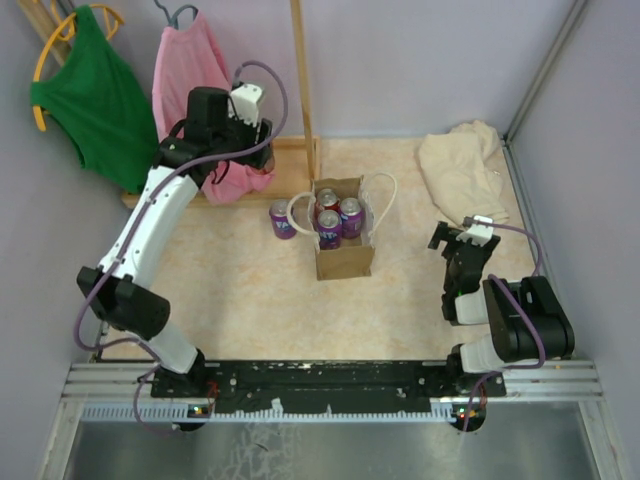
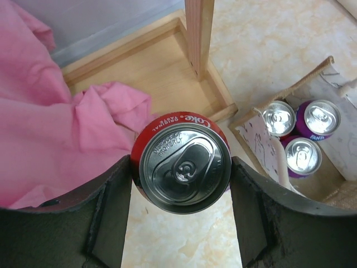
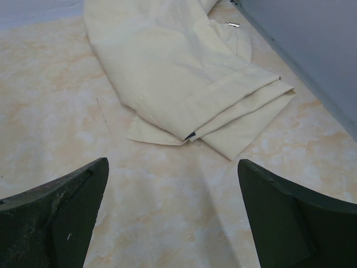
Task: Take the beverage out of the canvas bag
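The tan canvas bag [image 1: 345, 262] with white rope handles stands at the table's middle and holds three cans [image 1: 338, 214]. In the left wrist view the bag [image 2: 301, 85] is at the right with the three can tops [image 2: 303, 156] showing. My left gripper [image 1: 252, 148] is raised over the wooden stand's base, left of the bag. It [image 2: 181, 167] is shut on a red Coke can [image 2: 184, 128], upright, both fingers against its sides. My right gripper [image 1: 455, 238] is open and empty, right of the bag; it also shows in the right wrist view [image 3: 173, 184].
A purple can [image 1: 282, 220] stands on the table just left of the bag. A wooden stand [image 1: 300, 80] holds a pink garment [image 1: 195, 70] and a green one [image 1: 95, 100]. A cream cloth heap [image 1: 465, 170] lies at the back right.
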### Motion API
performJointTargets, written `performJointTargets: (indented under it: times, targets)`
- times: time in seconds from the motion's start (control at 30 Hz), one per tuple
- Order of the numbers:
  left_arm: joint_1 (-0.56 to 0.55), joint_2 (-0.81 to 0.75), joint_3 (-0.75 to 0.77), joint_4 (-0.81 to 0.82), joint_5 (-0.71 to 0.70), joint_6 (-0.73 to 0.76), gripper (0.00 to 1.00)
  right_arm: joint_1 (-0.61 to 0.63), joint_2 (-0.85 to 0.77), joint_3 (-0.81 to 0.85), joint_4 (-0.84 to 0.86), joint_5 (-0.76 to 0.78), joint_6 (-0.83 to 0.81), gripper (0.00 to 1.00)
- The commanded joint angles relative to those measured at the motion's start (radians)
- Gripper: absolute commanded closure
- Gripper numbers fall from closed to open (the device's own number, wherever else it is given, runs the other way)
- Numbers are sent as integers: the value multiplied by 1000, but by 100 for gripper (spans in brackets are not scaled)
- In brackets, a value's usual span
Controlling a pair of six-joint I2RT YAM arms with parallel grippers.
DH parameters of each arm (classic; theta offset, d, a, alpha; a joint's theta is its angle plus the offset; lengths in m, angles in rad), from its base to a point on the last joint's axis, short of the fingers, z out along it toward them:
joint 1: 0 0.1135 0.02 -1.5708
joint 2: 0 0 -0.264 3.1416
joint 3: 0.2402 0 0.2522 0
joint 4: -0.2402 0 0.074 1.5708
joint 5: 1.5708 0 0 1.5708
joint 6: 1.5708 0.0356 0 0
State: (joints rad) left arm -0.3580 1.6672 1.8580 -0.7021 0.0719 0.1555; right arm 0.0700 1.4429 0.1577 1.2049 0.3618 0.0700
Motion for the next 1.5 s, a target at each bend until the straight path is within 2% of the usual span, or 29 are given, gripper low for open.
performJointTargets:
  times: [0.0,0.3,0.47,0.77,1.03,1.37,1.4,1.47]
  targets:
    - [-4,-98,-97,122,-23,-28,100,7,8,13,43,20,-19,1]
    - [0,-270,-522,241,-138,-132,100,8,8,13,42,20,-20,1]
    - [12,-333,-655,293,-131,-166,100,7,8,13,42,21,-20,1]
    - [96,-283,-751,412,-74,-196,100,8,8,13,43,20,-20,1]
    - [139,-195,-753,479,-25,-216,100,8,8,13,42,21,-20,1]
    - [147,-117,-737,453,-3,-239,100,8,8,12,42,22,-19,1]
    - [147,-115,-740,450,-3,-243,95,8,7,12,43,21,-19,1]
    - [147,-113,-746,439,-6,-253,75,8,8,13,44,21,-21,1]
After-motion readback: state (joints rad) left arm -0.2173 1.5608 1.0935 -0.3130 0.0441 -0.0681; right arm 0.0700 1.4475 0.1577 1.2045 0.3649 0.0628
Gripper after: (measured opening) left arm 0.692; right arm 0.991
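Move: The left hand already holds the red Coke can high up. The bare table spot it heads for is about 4 cm back, 7 cm left and some 29 cm below. The purple can outside lies about 2 cm back, 1 cm right and 24 cm below; the canvas bag is 4 cm back, 16 cm right. The pink cloth's end hangs about 6 cm ahead, 7 cm left. From the right hand, the spot is roughly 52 cm left and 3 cm ahead. Down by some 20 cm in all, the left arm lowers the gripped Coke can towards the table just left of the standing purple can. It first sweeps back and left as it sinks fast, then eases forward about 4 cm and on left before sinking slowly, almost straight down. The fingers tip further down and turn counter-clockwise, each by roughly 15 degrees, and keep their hold. ##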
